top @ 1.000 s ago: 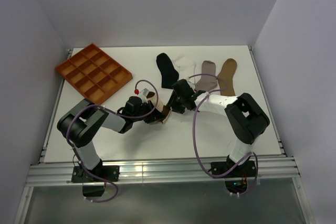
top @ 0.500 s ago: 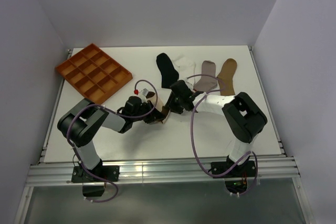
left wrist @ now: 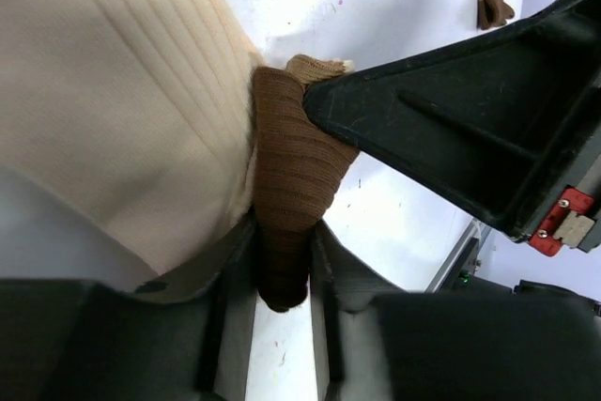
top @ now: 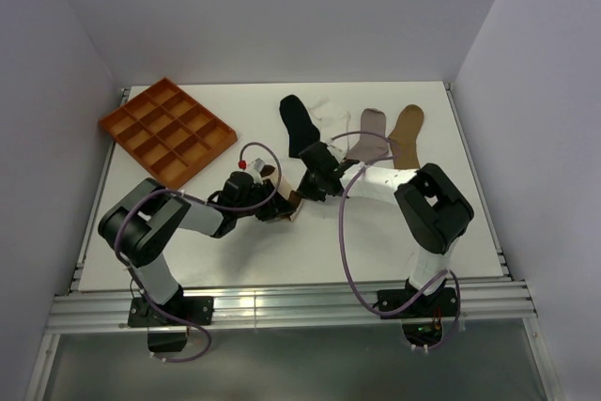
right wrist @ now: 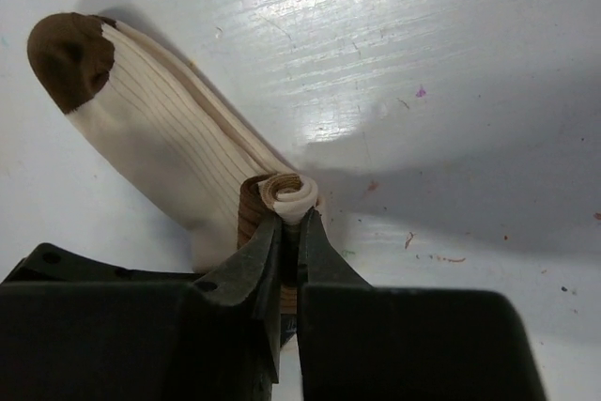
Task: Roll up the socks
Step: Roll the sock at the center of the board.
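The cream sock with brown bands (right wrist: 160, 129) lies partly rolled on the table between my two grippers (top: 294, 200). Its brown toe (right wrist: 66, 58) is still flat and points away in the right wrist view. My right gripper (right wrist: 291, 224) is shut on the end of the roll (right wrist: 285, 191), pinching its cream core. My left gripper (left wrist: 284, 249) comes in from the other side. Its jaws hold the brown rolled cuff (left wrist: 293, 166) between them. In the top view the left gripper (top: 280, 208) and the right gripper (top: 306, 189) almost meet. The black sock (top: 299, 124), white sock (top: 330, 117), grey sock (top: 369, 134) and tan sock (top: 407, 136) lie flat behind them.
The orange compartment tray (top: 167, 129) sits at the back left of the white table (top: 282, 251). Grey walls close in the left, right and back sides. A purple cable (top: 346, 232) loops from the right arm.
My right gripper has closed onto the end of the roll. The left jaws have eased a little wider around the brown cuff. Both arms have barely shifted.
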`<move>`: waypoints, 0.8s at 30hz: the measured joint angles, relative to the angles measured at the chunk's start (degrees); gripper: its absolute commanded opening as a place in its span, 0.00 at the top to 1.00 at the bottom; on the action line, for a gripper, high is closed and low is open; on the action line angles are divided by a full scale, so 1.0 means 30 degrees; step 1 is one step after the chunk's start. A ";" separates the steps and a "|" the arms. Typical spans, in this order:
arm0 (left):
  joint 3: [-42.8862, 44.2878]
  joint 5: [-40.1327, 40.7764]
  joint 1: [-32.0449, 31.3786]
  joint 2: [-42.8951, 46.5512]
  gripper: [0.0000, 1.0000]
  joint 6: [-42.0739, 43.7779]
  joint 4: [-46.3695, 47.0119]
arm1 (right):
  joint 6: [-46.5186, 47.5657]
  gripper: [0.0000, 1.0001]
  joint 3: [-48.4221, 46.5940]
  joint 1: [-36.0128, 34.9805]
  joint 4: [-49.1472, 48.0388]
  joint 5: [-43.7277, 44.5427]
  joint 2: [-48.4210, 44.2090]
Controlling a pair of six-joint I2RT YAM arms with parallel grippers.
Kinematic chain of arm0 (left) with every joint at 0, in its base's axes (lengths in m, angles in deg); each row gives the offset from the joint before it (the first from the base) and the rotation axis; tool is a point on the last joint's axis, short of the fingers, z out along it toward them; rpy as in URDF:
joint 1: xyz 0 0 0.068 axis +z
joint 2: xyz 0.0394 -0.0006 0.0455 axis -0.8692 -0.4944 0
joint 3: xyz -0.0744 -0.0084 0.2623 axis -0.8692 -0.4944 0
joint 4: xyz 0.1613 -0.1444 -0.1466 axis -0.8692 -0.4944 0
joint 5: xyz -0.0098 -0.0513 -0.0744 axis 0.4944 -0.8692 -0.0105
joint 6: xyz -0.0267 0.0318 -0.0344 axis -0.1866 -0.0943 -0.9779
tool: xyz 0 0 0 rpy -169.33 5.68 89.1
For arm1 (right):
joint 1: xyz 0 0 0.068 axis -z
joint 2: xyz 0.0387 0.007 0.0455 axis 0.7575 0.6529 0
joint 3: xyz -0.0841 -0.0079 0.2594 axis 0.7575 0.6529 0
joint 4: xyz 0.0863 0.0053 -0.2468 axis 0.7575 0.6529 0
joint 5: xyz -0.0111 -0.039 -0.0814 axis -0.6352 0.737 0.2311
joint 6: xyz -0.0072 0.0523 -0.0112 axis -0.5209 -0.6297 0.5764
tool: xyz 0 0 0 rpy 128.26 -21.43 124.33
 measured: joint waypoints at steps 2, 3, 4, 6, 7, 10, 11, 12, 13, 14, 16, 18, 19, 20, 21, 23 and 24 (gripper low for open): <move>-0.0007 0.0466 -0.0073 0.0634 0.55 0.0138 -0.0882 | 0.0109 1.00 -0.0539 -0.0146 0.0794 0.0168 0.0182; -0.0007 0.0772 -0.0146 0.1049 0.53 0.0335 -0.1355 | 0.0197 1.00 -0.0721 -0.0189 0.1078 0.0204 0.0240; -0.0007 0.1173 -0.0255 0.1537 0.51 0.0546 -0.1945 | 0.0299 1.00 -0.0911 -0.0233 0.1370 0.0233 0.0299; 0.0015 0.2127 -0.0605 0.2565 0.47 0.0969 -0.3082 | 0.0517 1.00 -0.1275 -0.0262 0.1923 0.0284 0.0437; 0.0036 0.2732 -0.0874 0.3067 0.46 0.1239 -0.3723 | 0.0648 1.00 -0.1443 -0.0262 0.2229 0.0284 0.0488; 0.0393 0.5107 -0.2193 0.4306 0.44 0.2324 -0.5574 | 0.1013 1.00 -0.1974 -0.0262 0.3111 0.0291 0.0736; 0.0561 0.5923 -0.2696 0.4575 0.44 0.2703 -0.5982 | 0.1086 1.00 -0.2142 -0.0262 0.3264 0.0277 0.0838; 0.0758 0.6892 -0.3322 0.4860 0.43 0.3206 -0.6404 | 0.1166 1.00 -0.2288 -0.0262 0.3417 0.0255 0.0940; 0.0896 0.7796 -0.3876 0.5122 0.43 0.3789 -0.6688 | 0.1239 1.00 -0.2390 -0.0262 0.3519 0.0219 0.1013; 0.0947 0.8641 -0.4401 0.5355 0.43 0.4328 -0.6812 | 0.1297 1.00 -0.2441 -0.0262 0.3577 0.0204 0.1042; 0.0954 0.9981 -0.5195 0.5719 0.42 0.5472 -0.6907 | 0.1399 1.00 -0.2463 -0.0262 0.3599 0.0160 0.1071; 0.0954 1.1409 -0.6040 0.5865 0.42 0.6790 -0.6717 | 0.1435 1.00 -0.2470 -0.0262 0.3599 0.0124 0.1071; 0.0954 1.1948 -0.6382 0.5865 0.41 0.7359 -0.6601 | 0.1464 1.00 -0.2506 -0.0262 0.3628 0.0109 0.1100; 0.0954 1.2386 -0.6666 0.5858 0.41 0.7825 -0.6521 | 0.1494 1.00 -0.2557 -0.0262 0.3665 0.0087 0.1122; 0.0954 1.2881 -0.7053 0.5858 0.41 0.8473 -0.6390 | 0.1508 1.00 -0.2586 -0.0262 0.3687 0.0036 0.1151; 0.1020 1.3631 -0.7723 0.5741 0.41 0.9544 -0.6047 | 0.1545 1.00 -0.2616 -0.0262 0.3694 -0.0044 0.1180; 0.1078 1.3865 -0.7970 0.5617 0.41 0.9945 -0.5909 | 0.1566 1.00 -0.2630 -0.0262 0.3708 -0.0095 0.1188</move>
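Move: The dark brown roll of the center sock is between the left fingertips at its near end, its middle about 2 cm ahead and 1 cm to the right of that hand, at about finger height. From the right hand, shut on the far end, the roll's middle is some 2 cm back and 1 cm left; the sock's brown toe is about 7 cm ahead and 8 cm left, the black sock roughly 19 cm straight ahead, the white sock 18 cm ahead and 7 cm right. The left hand opens its fingers wider and comes free of the roll's near end, rising about 5 cm and drawing back some 2.5 cm, while its wrist rolls and turns by roughly 45 degrees so that the fingers swing from pointing mostly right to pointing mostly forward, still slanting down. The right hand stays at the roll's far end and keeps its fingers shut on the coil, only tilting slightly. ##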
